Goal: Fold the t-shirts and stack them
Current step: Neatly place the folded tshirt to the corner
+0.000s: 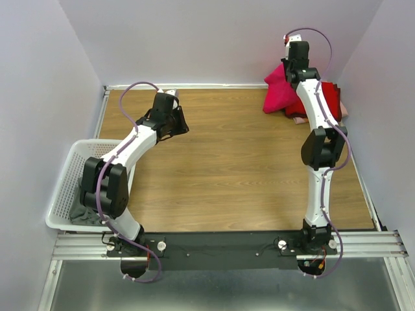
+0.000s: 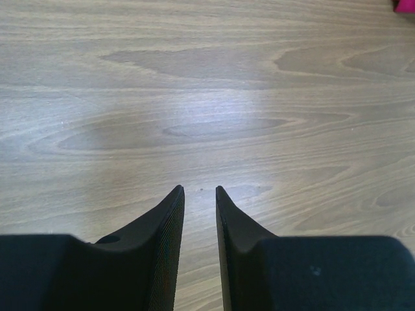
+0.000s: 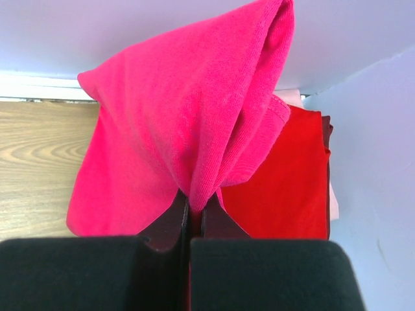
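Note:
My right gripper (image 1: 285,70) (image 3: 196,201) is shut on a bunched fold of the bright pink-red t-shirt (image 1: 277,97) (image 3: 162,129) and holds it lifted at the table's far right corner, so the cloth hangs draped. Behind and beside it lies a deeper red t-shirt (image 1: 329,94) (image 3: 285,181), flat against the right wall, with paler cloth showing under its edge. My left gripper (image 1: 175,126) (image 2: 200,189) is over bare wood at the far left, with its jaws a narrow gap apart and nothing between them.
A white lattice basket (image 1: 65,168) stands off the table's left edge with a dark cloth (image 1: 83,214) in its near corner. Walls close in the table (image 1: 227,168) at the back, left and right.

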`<state>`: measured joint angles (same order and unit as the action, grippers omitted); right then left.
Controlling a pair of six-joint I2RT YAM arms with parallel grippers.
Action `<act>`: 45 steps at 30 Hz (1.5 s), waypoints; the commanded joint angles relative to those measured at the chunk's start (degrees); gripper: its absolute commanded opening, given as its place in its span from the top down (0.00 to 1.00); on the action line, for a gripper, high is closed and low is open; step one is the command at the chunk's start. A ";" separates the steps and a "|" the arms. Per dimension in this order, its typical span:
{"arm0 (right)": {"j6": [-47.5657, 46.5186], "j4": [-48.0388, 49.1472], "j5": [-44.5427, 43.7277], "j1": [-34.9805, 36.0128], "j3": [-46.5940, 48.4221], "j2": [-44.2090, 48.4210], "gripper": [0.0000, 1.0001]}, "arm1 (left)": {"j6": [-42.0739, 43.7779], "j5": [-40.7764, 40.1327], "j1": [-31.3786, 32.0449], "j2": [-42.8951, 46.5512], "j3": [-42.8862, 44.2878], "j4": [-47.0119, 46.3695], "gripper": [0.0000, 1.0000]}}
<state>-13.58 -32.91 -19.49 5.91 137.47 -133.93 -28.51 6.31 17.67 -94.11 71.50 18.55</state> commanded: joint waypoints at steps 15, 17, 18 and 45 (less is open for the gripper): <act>1.10 1.18 3.58 -3.10 4.56 6.22 0.99 | 0.48 2.57 -0.36 -0.55 -0.93 -1.23 0.67; 1.10 1.18 3.49 -3.27 4.65 6.57 1.00 | 0.47 2.57 -0.36 -0.55 -1.10 -1.41 0.67; 1.10 1.18 3.58 -3.45 4.56 6.75 0.99 | 0.48 2.48 -0.36 -0.55 -1.19 -1.41 0.67; 8.82 1.88 6.48 -15.65 -5.27 5.44 0.85 | 0.56 4.06 -0.36 -2.40 -1.46 -1.67 0.68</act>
<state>-9.15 -32.82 -13.37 -5.48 134.26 -128.01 -28.51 8.36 17.67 -95.39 70.67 17.61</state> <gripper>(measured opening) 0.043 0.321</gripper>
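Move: The right hand holds the folded pink t-shirt, hanging from its fingers. The red t-shirt stack it is bound for lies about 11 cm to this hand's right, some 3 cm ahead and 18 cm below. The table's far right corner is roughly 22 cm to the hand's right and 10 cm ahead, and the pale pink cloth edge shows about 22 cm to the right, level with the hand. From the left hand the stack lies some 45 cm right, 22 cm ahead and 11 cm below. Keeping its closed pinch on the pink t-shirt, the right hand carries it about 10 cm to the right, over the red stack, slowly at first and fastest at the end, while drawing back a couple of centimetres. On the way it lifts some 6 cm with the fingers tipping up slightly, then sinks about 3 cm again as it swings right, the wrist turning roughly 8 degrees clockwise and its left side rising a little. ##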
